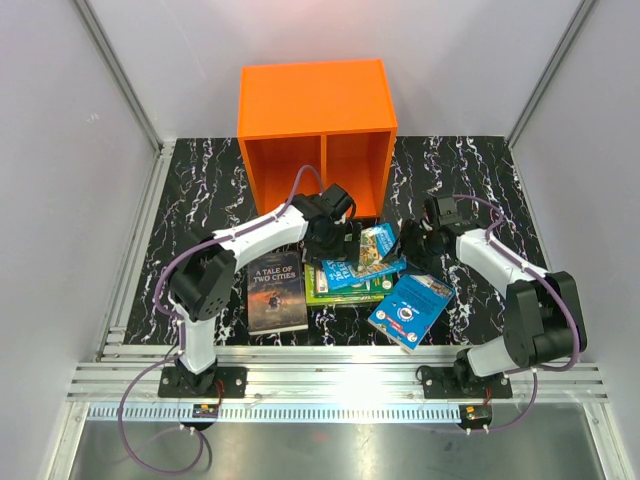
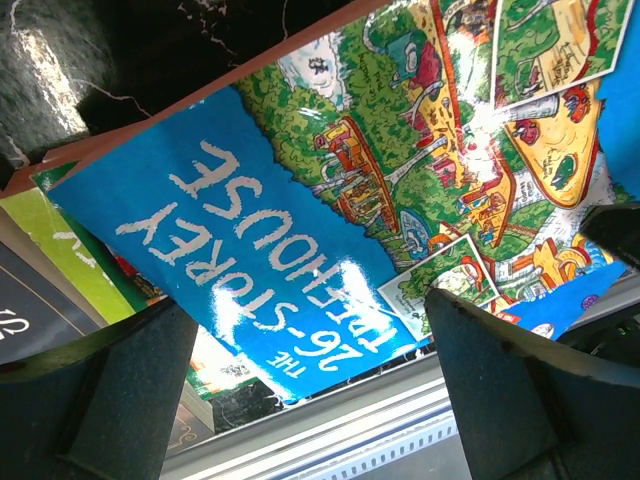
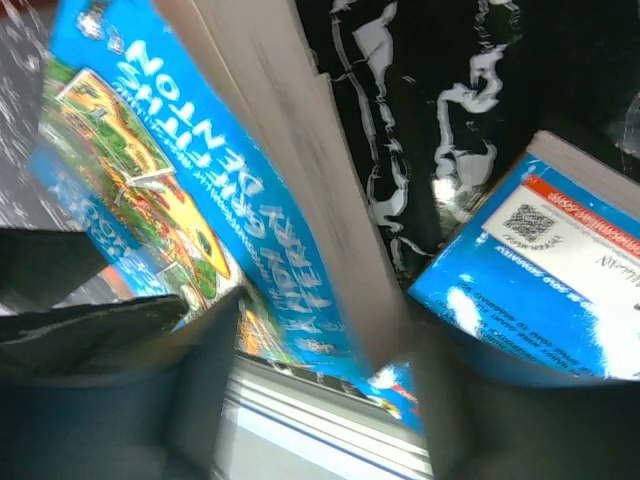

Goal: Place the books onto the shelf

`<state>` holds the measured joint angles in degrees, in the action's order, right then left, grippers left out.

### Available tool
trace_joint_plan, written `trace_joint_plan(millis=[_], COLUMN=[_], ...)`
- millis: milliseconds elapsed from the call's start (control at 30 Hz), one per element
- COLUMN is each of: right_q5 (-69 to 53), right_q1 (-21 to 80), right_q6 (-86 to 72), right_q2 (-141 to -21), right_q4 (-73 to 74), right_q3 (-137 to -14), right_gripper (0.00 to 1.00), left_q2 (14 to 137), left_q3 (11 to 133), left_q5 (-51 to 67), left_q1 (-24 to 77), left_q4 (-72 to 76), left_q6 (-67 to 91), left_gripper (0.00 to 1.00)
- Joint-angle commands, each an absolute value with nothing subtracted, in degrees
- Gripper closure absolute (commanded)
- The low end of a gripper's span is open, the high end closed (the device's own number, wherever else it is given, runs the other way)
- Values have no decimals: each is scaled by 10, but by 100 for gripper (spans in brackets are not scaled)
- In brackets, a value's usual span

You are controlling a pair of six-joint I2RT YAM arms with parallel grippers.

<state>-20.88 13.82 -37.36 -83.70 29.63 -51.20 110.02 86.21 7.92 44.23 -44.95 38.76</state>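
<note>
The orange shelf (image 1: 315, 125) stands at the back with two upright compartments. A blue illustrated book, "The 26-Storey Treehouse" (image 1: 362, 262) (image 2: 300, 220) (image 3: 150, 170), lies on a green book (image 1: 335, 295) (image 2: 60, 235), its right edge tilted up. My right gripper (image 1: 407, 245) (image 3: 320, 400) straddles that raised page edge, with a gap still showing on the cover side. My left gripper (image 1: 338, 238) (image 2: 310, 400) hangs wide open over the cover's title end, holding nothing. The dark brown book (image 1: 277, 290) lies flat at left. The bright blue book (image 1: 410, 308) (image 3: 540, 270) lies at right.
The dark marbled tabletop (image 1: 200, 200) is bounded by grey side walls and an aluminium rail (image 1: 330, 380) along the near edge. The bright blue book overhangs towards that rail. Both arm bases sit on the rail.
</note>
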Motion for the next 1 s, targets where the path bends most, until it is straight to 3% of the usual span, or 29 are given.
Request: trace_joint_plan(millis=[0,167,267,633,967], right_q5=[-214,-217,-221,-229,-167], right_q1=[143,143,143,143,148], right_q6=[-361,-360,-366,-375,-351], right_q2=[-821,-799,-784,-708,-685], right_q4=[295,284,278,320,399], right_q3=[-523,-518,-521,-578,-763], right_gripper=[44,72,100,100,100], left_q2=[1111,1118,1119,1050,876], left_q3=[896,897,898,915,818], left_q5=[82,88,89,3,-59], left_q1=[446,446,448,450,409], left_q4=[-446,-442,-444,-506,-535], left_q6=[376,377,377,352,366], left_gripper=[1,1,1,1,1])
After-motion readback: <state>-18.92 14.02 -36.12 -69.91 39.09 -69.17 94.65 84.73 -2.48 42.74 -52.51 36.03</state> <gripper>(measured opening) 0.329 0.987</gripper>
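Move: The Treehouse book, its right side already raised, has its middle about 6 cm to the left of the right hand, level fore and aft, and some 2 cm lower. Beneath it the green book lies roughly 10 cm left and 6 cm back of that hand; the blue book lies 12 cm back and 4 cm right. From the left hand, the Treehouse book is about 4 cm right and 4 cm below. Right fingers pinch the Treehouse book's right edge and lift some 17 cm; the open left hand retreats up and left. ##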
